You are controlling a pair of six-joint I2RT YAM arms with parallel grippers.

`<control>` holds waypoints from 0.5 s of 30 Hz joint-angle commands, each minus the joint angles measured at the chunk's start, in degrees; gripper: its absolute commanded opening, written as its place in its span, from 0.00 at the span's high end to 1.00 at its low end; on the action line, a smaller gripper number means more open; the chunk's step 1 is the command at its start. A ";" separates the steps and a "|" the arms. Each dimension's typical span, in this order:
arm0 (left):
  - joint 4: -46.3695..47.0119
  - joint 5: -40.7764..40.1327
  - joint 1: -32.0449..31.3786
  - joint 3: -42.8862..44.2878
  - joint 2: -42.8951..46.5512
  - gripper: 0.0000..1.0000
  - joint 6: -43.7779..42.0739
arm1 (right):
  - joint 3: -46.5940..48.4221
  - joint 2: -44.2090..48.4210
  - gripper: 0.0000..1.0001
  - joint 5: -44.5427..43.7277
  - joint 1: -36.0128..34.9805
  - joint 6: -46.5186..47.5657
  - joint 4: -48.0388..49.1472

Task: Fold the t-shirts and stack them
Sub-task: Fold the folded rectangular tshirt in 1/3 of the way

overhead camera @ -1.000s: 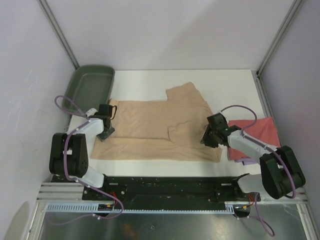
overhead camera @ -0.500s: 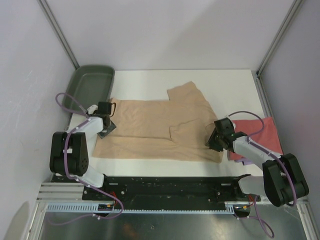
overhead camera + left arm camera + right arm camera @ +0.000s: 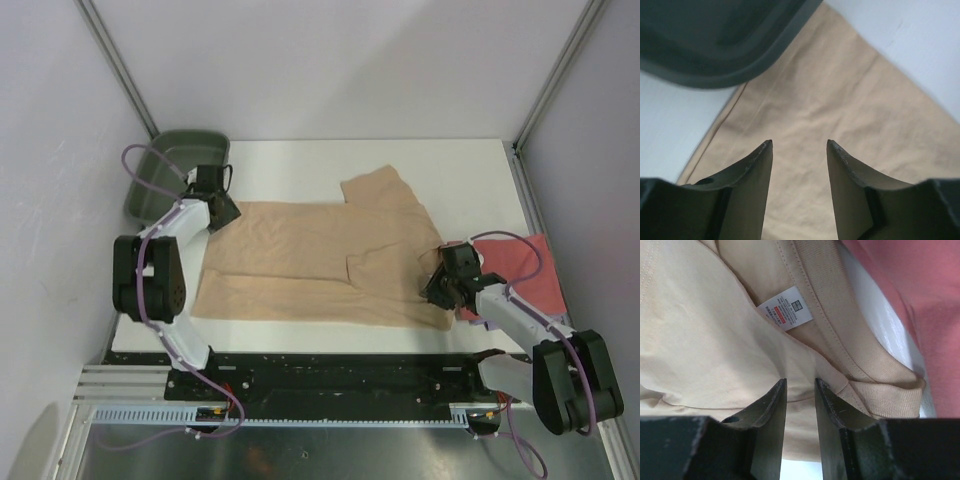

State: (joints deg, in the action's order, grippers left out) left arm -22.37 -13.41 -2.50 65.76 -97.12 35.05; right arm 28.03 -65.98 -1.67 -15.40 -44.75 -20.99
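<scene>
The tan t-shirt [image 3: 310,255] lies spread flat across the middle of the white table, one sleeve pointing to the far side. My left gripper [image 3: 222,212] hovers open over its far left corner [image 3: 840,100], beside the tray, with nothing between the fingers. My right gripper [image 3: 437,290] is at the shirt's near right end by the collar [image 3: 840,330] and its white label [image 3: 786,307]. Its narrow jaws are partly open around a fold of tan cloth [image 3: 700,330]. The coral-red t-shirt [image 3: 520,265] lies folded just right of it [image 3: 920,300].
A dark green tray [image 3: 175,175] sits at the far left corner, its rim [image 3: 715,50] close to my left fingers. Grey walls with metal posts enclose the table on the left, right and back. The black mounting rail [image 3: 340,365] runs along the near edge.
My left gripper moved from the shirt's near-left edge up to its far left corner by the tray. My right gripper drew back to the right, and the tan shirt slid slightly right.
</scene>
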 commanded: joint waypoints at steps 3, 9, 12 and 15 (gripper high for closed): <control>0.89 0.43 -0.40 9.64 -8.63 0.49 -3.91 | -2.65 3.42 0.65 -1.96 1.18 0.62 -7.88; 0.77 -2.86 -0.36 16.91 -15.26 0.50 -5.47 | -2.74 4.31 0.65 -1.21 1.38 0.37 -8.61; 0.54 -3.82 -0.39 20.18 -18.21 0.50 -6.55 | -2.73 4.50 0.65 -1.01 1.48 0.23 -8.96; 0.06 -5.61 -0.35 23.16 -20.65 0.51 -7.63 | -2.79 4.69 0.65 -0.71 1.45 0.07 -9.27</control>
State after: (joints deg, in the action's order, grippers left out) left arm -22.31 -15.16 -2.66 84.07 -115.37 30.52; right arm 26.46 -61.69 -1.63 -14.26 -44.91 -25.02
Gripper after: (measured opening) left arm 0.494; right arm 0.348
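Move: The beige t-shirt's far left corner lies about 10 cm ahead of the left hand, 1 cm to its left and 6 cm lower; the green bin's middle is some 13 cm ahead and 13 cm left. The right hand is already down on the shirt, whose near right corner lies about 6 cm back and 5 cm right of it; the red folded stack is roughly 21 cm right and 5 cm ahead. Left hand reaches forward about 8 cm, sinking slightly, towards the far left corner; right drags shirt 2 cm back-right. ##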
